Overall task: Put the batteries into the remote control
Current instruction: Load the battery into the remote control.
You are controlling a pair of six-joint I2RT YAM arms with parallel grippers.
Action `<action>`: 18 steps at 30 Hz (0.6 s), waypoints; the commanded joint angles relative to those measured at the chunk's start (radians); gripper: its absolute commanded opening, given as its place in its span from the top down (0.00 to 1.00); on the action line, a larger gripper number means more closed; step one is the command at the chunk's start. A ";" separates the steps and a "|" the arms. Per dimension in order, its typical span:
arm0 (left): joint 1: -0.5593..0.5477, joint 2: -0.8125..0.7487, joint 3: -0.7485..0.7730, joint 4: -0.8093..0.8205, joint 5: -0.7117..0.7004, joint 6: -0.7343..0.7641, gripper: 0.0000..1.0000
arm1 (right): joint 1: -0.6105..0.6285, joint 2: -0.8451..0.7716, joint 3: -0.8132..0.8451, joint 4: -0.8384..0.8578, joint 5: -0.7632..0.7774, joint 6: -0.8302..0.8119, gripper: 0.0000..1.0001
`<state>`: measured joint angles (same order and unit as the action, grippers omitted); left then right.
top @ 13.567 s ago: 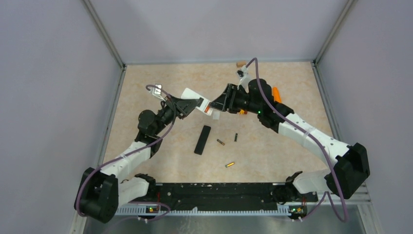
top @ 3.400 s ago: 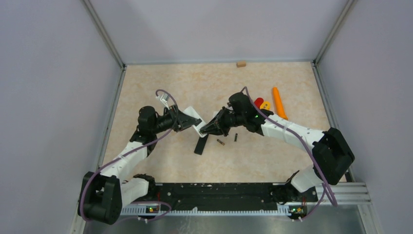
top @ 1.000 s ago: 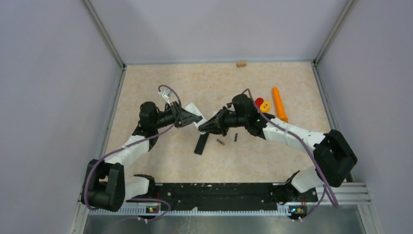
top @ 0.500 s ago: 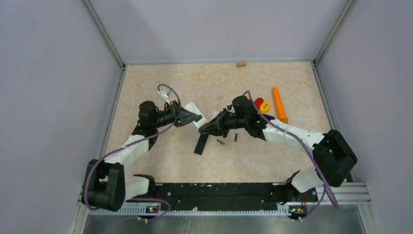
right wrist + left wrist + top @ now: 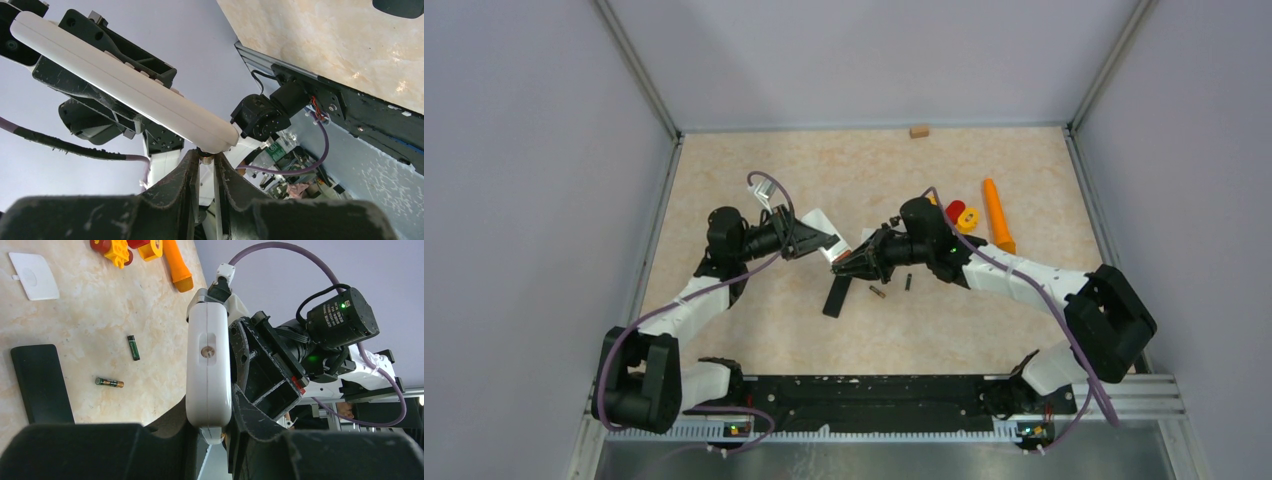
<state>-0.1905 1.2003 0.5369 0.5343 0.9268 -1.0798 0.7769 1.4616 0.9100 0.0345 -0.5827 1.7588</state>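
Note:
My left gripper is shut on the white remote control and holds it above the table; in the left wrist view the remote control stands between the fingers. My right gripper meets the remote's end. It is shut on a small battery whose tip touches the end of the remote control. Two more batteries lie on the table below: a gold-tipped one and a dark one.
A slim black bar lies under the grippers. An orange carrot-shaped cone and red and yellow toy pieces sit at the right. A small wooden block is by the back wall. A white flat plate lies on the table.

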 commanded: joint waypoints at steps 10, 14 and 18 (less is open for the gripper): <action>0.003 -0.005 0.024 0.076 0.023 -0.020 1.00 | 0.009 -0.007 0.016 0.003 0.006 -0.003 0.70; 0.003 0.002 0.029 0.053 0.019 -0.011 1.00 | 0.008 -0.009 0.030 -0.002 0.011 -0.018 0.63; 0.003 0.016 0.047 -0.014 0.008 0.015 1.00 | 0.007 -0.025 0.050 -0.021 0.031 -0.065 0.39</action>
<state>-0.1905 1.2026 0.5377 0.5369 0.9272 -1.0943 0.7769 1.4616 0.9108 0.0242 -0.5678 1.7451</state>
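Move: The battery lies between your right finger pads, about 1 cm left of the hand point, in the bay at the remote's near end; the remote's middle is some 5 cm ahead, 2 cm left and slightly higher. On the table about 20 cm below, the black remote is roughly 2 cm ahead, and a loose battery 2 cm ahead and 8 cm right. From the left hand, which grips the remote, the battery is about 4 cm back and 1 cm right. Hold the right gripper where it is at the remote's battery bay and spread its fingers to about half open, so both pads come off the battery; let the hand move by no more than half a centimetre and don't turn the wrist. Keep the left gripper still and shut on the remote throughout. ##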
